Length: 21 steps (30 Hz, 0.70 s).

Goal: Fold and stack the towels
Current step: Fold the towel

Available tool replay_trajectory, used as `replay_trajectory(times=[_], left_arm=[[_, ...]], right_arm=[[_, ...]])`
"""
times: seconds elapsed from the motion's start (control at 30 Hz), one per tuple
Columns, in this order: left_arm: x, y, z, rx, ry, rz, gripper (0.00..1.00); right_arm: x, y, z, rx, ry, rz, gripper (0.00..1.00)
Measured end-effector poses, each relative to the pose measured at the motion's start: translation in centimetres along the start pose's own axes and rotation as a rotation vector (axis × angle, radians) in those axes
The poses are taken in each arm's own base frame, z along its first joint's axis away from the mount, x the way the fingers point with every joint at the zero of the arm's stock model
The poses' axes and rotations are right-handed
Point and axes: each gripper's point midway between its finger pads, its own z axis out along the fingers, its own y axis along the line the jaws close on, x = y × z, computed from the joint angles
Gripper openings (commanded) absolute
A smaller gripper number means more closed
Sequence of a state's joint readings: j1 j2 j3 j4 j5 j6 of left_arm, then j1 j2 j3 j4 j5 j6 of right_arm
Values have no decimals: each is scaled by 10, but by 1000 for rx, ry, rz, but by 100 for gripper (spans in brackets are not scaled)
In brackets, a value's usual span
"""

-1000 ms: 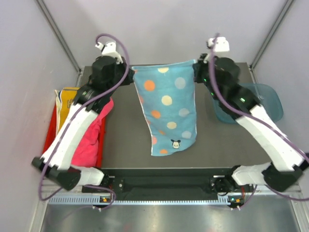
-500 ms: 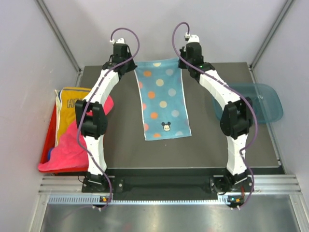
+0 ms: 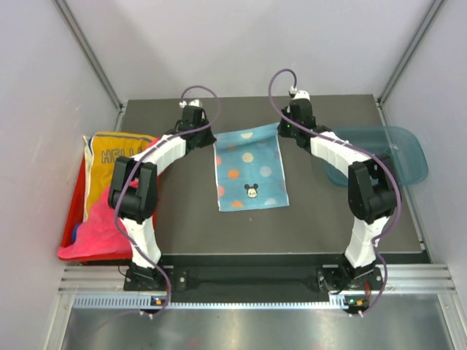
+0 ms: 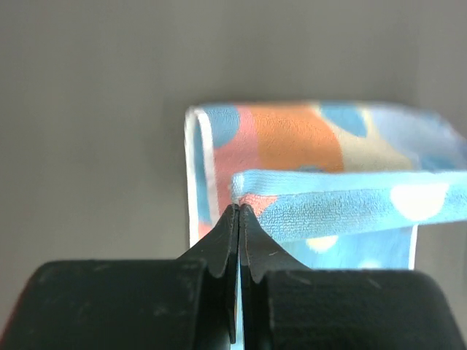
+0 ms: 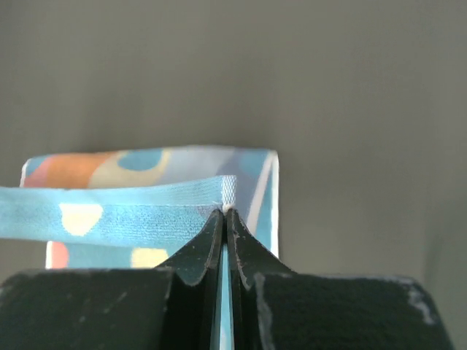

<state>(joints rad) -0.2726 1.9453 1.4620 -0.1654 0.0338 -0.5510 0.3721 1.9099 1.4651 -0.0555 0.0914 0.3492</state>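
A light blue towel with orange, cream and pale dots [image 3: 250, 173] lies mostly on the dark table, its far edge lifted. My left gripper [image 3: 210, 140] is shut on the towel's far left corner [image 4: 237, 197]. My right gripper [image 3: 283, 129] is shut on the far right corner [image 5: 228, 191]. Both wrist views show the held edge stretched between the jaws above the towel's lower part [image 4: 292, 138] [image 5: 146, 162]. A yellow towel with lettering [image 3: 117, 154] and a hot pink towel [image 3: 98, 235] lie at the left.
A red tray [image 3: 74, 211] under the yellow and pink towels sits at the table's left edge. A translucent teal bin [image 3: 406, 153] stands at the right edge. Grey walls close in on three sides.
Both arms have lowered and come nearer with the dotted towel. It hung high at the back a second ago; now most of it rests on the table.
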Motion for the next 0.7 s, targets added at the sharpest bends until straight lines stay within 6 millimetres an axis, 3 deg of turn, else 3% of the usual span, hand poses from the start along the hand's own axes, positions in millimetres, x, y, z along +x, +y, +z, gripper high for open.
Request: replay_trajectory(times=[0.1, 0.23, 0.43, 0.7], left_arm=[[35, 0, -11, 1, 47, 12, 0], [59, -4, -30, 15, 64, 28, 0], [73, -5, -52, 22, 48, 38, 0], [82, 0, -68, 18, 47, 40, 0]], right_arm=[[29, -11, -15, 15, 51, 18, 0], [48, -16, -37, 15, 79, 43, 0], [62, -17, -66, -13, 71, 90, 0], [102, -16, -82, -23, 132, 115, 0]])
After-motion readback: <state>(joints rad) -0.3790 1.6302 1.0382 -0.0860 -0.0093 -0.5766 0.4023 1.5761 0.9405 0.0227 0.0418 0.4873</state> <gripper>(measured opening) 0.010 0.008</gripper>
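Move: Both shut grippers hold the far hem of the blue dotted towel. Its near edge, middle, lies on the table about 27 cm back from the left hand, 15 cm to its right and 10 cm below; from the right hand it is some 27 cm back, 14 cm left and 13 cm below. The mouse print is roughly 18 cm back and 17 cm right of the left hand. The clear blue bin sits around 40 cm right of the right hand, 3 cm back. Still pinching the two hem corners, both hands draw the hem back over the lying towel towards its near edge, the left about 10 cm, the right about 12 cm, quick at first, then easing off. The left sinks only slightly; the right drops about 5 cm and tips down some 10 degrees. Fingers stay shut. ##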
